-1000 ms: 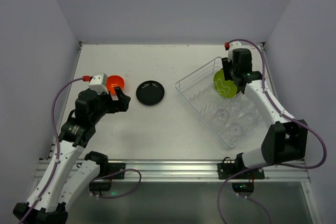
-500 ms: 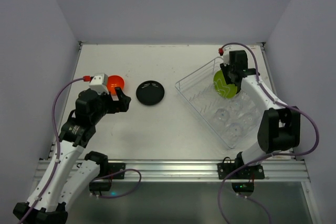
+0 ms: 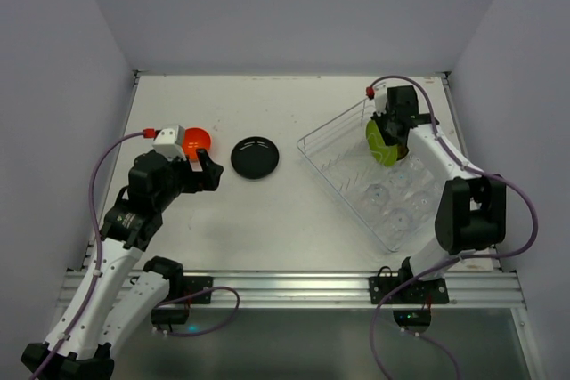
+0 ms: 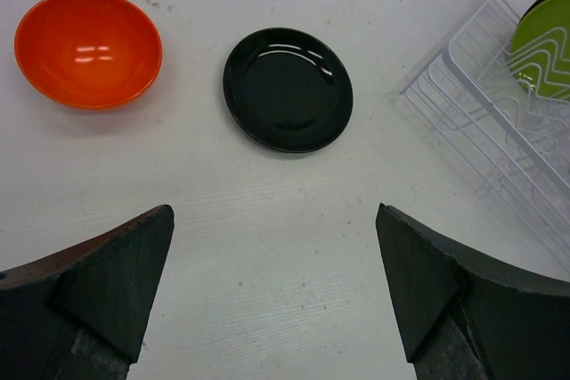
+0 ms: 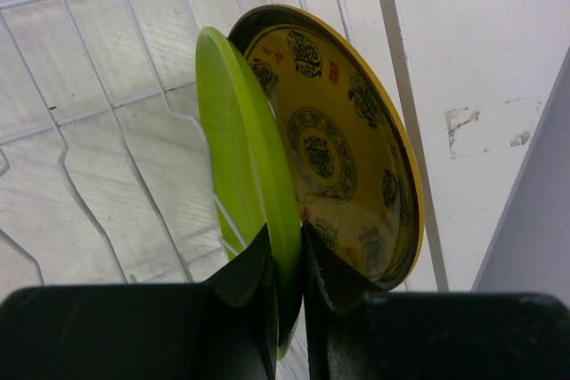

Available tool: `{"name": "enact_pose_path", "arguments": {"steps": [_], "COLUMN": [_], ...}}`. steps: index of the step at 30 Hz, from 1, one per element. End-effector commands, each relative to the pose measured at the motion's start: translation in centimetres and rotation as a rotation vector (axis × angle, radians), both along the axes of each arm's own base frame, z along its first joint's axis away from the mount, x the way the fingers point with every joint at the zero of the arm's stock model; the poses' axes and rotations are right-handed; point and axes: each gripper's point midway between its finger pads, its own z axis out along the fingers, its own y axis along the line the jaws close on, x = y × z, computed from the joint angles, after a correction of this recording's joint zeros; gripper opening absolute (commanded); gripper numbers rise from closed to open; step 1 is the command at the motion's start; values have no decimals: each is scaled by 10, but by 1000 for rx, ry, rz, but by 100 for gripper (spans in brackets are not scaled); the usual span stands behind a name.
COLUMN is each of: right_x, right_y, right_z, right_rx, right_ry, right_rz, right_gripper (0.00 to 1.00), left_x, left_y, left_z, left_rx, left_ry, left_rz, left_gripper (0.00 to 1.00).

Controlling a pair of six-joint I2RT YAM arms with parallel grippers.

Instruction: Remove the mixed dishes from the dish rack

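The dish rack (image 3: 329,166) is a white wire rack at the right. A lime-green plate (image 3: 379,141) (image 5: 239,149) stands on edge in it, and my right gripper (image 5: 287,251) is shut on its rim. Right behind it stands an olive-yellow patterned plate (image 5: 343,140). Clear cups (image 3: 399,202) lie in the rack's near end. On the table at the left sit an orange bowl (image 3: 197,141) (image 4: 88,47) and a black plate (image 3: 255,157) (image 4: 288,88). My left gripper (image 4: 274,295) hangs open above bare table, near the bowl, holding nothing.
The rack (image 4: 499,122) shows at the right edge of the left wrist view. Grey walls close the table on three sides. The right wall (image 5: 534,220) stands close beside the rack's far corner.
My right gripper has closed on the lime-green plate's rim and has moved slightly down and turned. The plate now looks more edge-on from above. The left arm is unchanged.
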Motion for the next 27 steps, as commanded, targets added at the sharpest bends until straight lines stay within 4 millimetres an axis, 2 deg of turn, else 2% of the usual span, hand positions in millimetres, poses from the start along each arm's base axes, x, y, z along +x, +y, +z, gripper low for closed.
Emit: {"name": "enact_pose_path", "arguments": {"steps": [1, 11, 15, 16, 18, 19, 21, 22, 23, 24, 25, 26, 27], "right_x": [6, -8, -20, -27, -36, -37, -61, -64, -81, -96, -103, -118, -125], "right_y": [3, 5, 7, 12, 21, 31, 69, 84, 112, 122, 135, 150, 156], "right_z": [47, 114, 148, 164, 179, 191, 196, 213, 196, 204, 200, 201, 201], "right_rx": [20, 58, 148, 223, 328, 396, 623, 725, 881, 964, 1071, 1143, 1187], "right_ry": [-106, -236, -303, -349, -394, -442, -458, -511, -416, -418, -380, -318, -286], "right_rz": [17, 22, -53, -94, -133, -121, -51, 5, 67, 113, 128, 210, 225], "right_gripper": [0, 0, 0, 0, 0, 0, 0, 0, 0, 0, 0, 0, 0], "left_x": [1, 2, -1, -5, -7, -12, -12, -13, -14, -16, -14, -12, -12], "left_y": [-4, -2, -8, -21, -39, -57, -81, -102, -112, -123, -145, -157, -167], "left_z": [7, 8, 30, 46, 62, 81, 89, 103, 112, 132, 128, 133, 155], "left_rx": [3, 9, -46, -101, -192, -258, -371, -424, -457, -481, -476, -461, -430], "left_ry": [-41, -38, -102, -152, -178, -232, -209, -238, -256, -298, -268, -277, -342], "left_rz": [-32, -20, -37, -109, -176, -284, -388, -508, -561, -608, -639, -650, -673], "left_gripper": [100, 100, 100, 100, 100, 100, 100, 100, 100, 100, 100, 100, 100]}}
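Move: Out on the rack's far side, the right gripper already pinches the green plate's rim, its middle about 4 cm ahead, 2 left and 4 below. The gold bowl leans some 4 cm ahead, 4 right and 5 below. The open left gripper waits about 53 cm left, 17 back and 9 higher. From that left hand the green plate is roughly 52 cm right, 20 ahead and 13 below; the black plate about 14 ahead, 10 right, 21 below; the orange bowl 17 ahead, 8 left, 19 below. Keeping its pinch on the green plate's rim, the right hand lifts it nearly straight up out of the rack, then swings it left and back towards the left gripper, some 18 cm higher in all, rolling its left side up strongly. The left hand starts late, going about 12 cm right and 8 up towards the plate, turning clockwise, fingers wide open. ##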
